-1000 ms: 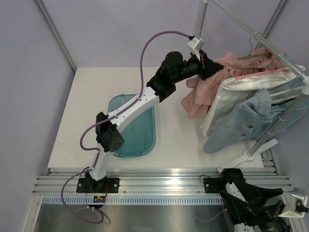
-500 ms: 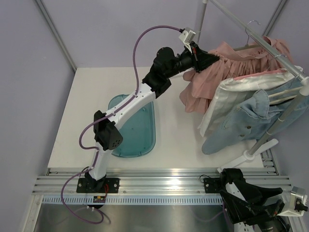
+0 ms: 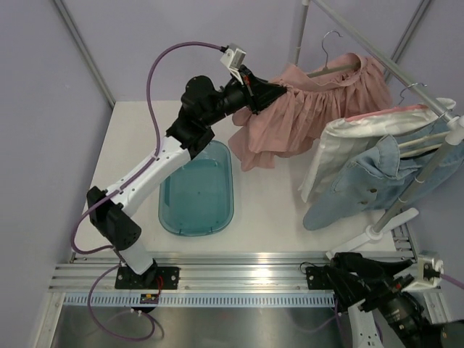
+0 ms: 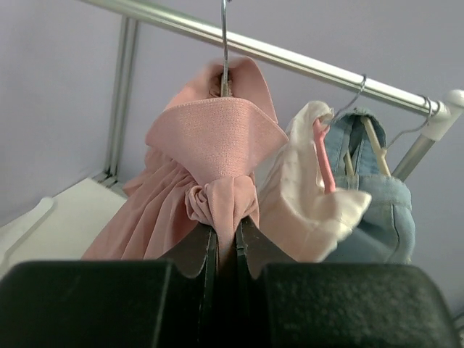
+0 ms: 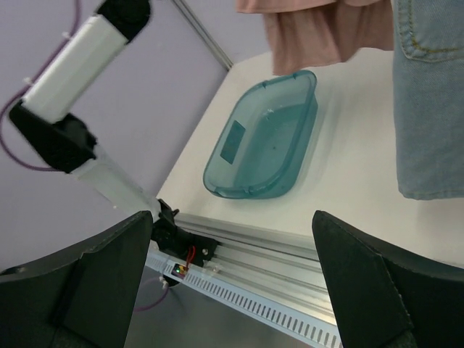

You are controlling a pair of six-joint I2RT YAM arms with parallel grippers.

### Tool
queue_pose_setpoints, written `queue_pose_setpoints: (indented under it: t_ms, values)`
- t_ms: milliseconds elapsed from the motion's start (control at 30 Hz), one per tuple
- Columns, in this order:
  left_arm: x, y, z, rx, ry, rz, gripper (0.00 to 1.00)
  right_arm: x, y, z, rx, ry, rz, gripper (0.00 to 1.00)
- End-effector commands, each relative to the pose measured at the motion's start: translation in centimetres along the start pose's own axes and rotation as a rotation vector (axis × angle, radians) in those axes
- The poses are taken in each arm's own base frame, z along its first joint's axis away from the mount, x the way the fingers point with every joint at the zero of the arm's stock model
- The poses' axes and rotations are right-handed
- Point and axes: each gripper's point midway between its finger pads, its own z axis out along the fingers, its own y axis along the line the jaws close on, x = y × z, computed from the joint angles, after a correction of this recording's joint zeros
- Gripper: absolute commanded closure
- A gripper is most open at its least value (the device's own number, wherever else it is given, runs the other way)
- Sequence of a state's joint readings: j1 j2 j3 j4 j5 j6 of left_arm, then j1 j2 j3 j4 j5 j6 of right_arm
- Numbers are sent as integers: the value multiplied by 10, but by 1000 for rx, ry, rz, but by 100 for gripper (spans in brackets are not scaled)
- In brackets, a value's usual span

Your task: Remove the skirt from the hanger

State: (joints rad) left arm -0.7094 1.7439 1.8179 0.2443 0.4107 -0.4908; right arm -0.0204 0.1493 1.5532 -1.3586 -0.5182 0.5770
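Observation:
The pink skirt (image 3: 312, 101) hangs from a hanger whose wire hook (image 3: 330, 36) stands up near the rail (image 3: 406, 69). Whether the hook sits on the rail I cannot tell. My left gripper (image 3: 272, 90) is shut on a bunched fold at the skirt's left end, high above the table. In the left wrist view the jaws (image 4: 226, 228) pinch a twist of the pink skirt (image 4: 217, 138), with the hook wire (image 4: 224, 36) straight above. My right gripper (image 5: 232, 217) is open and holds nothing, high at the near edge.
A cream garment (image 3: 341, 145) and a denim one (image 3: 384, 177) hang on the rail to the right of the skirt. A teal bin (image 3: 197, 190) lies on the table under the left arm. The rack's foot (image 3: 377, 228) stands at the front right.
My left gripper has moved left with the skirt in it. The skirt and its hanger have slid left, away from the cream and denim garments. The right gripper stays open.

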Motion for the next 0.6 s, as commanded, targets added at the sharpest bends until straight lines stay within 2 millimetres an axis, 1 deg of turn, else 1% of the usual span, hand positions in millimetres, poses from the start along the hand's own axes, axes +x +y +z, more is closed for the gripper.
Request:
queue_pose_setpoints:
  t_ms: [0,33,67,100,133,167,200,267,300,367,400,467,500,533,567]
  values:
    - [-74,-38,-44,25,-163,138,100,42,-36,15,140,257,92,1]
    - [-61,-32,-50,-10,-99,166,100,45,-39,22,132,286,106,0]
    - [-63,-38,-65,-28,-85,188,100,40,-37,28,110,279,93,1]
    - [-58,-35,-75,-51,-66,217,100,40,-37,32,98,285,91,1]
    - [-60,-37,-83,-61,-87,231,100,40,-38,39,90,306,101,0]
    - [-57,-41,-93,-49,-94,240,100,36,-38,44,83,302,89,1]
    - [-52,-41,-110,-60,-95,243,100,34,-39,47,82,304,70,1]
    - [-47,-37,-122,-91,-78,238,100,25,-42,56,98,301,50,0]
    - [-36,-37,-133,-107,-25,227,100,21,-40,58,92,295,45,1]
    - [-23,-35,-146,-148,34,183,100,10,-33,66,71,282,38,1]
    - [-6,-36,-165,-185,88,120,100,5,-31,68,65,278,35,1]
    - [10,-39,-184,-200,94,51,100,-9,-24,78,50,258,39,2]
    - [3,-56,-201,-183,50,13,100,-16,-23,83,49,251,45,2]
    - [28,-51,-212,-194,87,-32,100,-24,-17,87,25,232,36,4]
    - [35,-55,-220,-183,91,-54,100,-28,-14,91,16,231,55,5]
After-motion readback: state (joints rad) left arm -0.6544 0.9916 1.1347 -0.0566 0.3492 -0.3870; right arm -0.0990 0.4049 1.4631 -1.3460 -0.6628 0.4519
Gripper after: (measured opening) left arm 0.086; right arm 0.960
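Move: Behind and to the left of the left hand, which already grips the waistband end of the pink skirt, the teal bin lies some 23 cm left, 4 cm back and 45 cm below. The hanger is about 5 cm ahead, 12 cm right and 4 cm above; the white skirt hangs 26 cm right, 8 cm back, 12 cm lower. From the right hand, the pink skirt is about 36 cm ahead, 3 cm left and 5 cm up, the jeans skirt 25 cm ahead, 12 cm right, 10 cm down. Drawing the skirt and its hanger away from the rack, the left hand keeps its pinch and sweeps about 14 cm left and 12 cm back towards the space over the teal bin, sinking some 8 cm, mostly late, while its fingers tip down. The open right hand advances about 8 cm towards the skirt, dipping and then rising again, its fingers tilting some 15 degrees downward. ##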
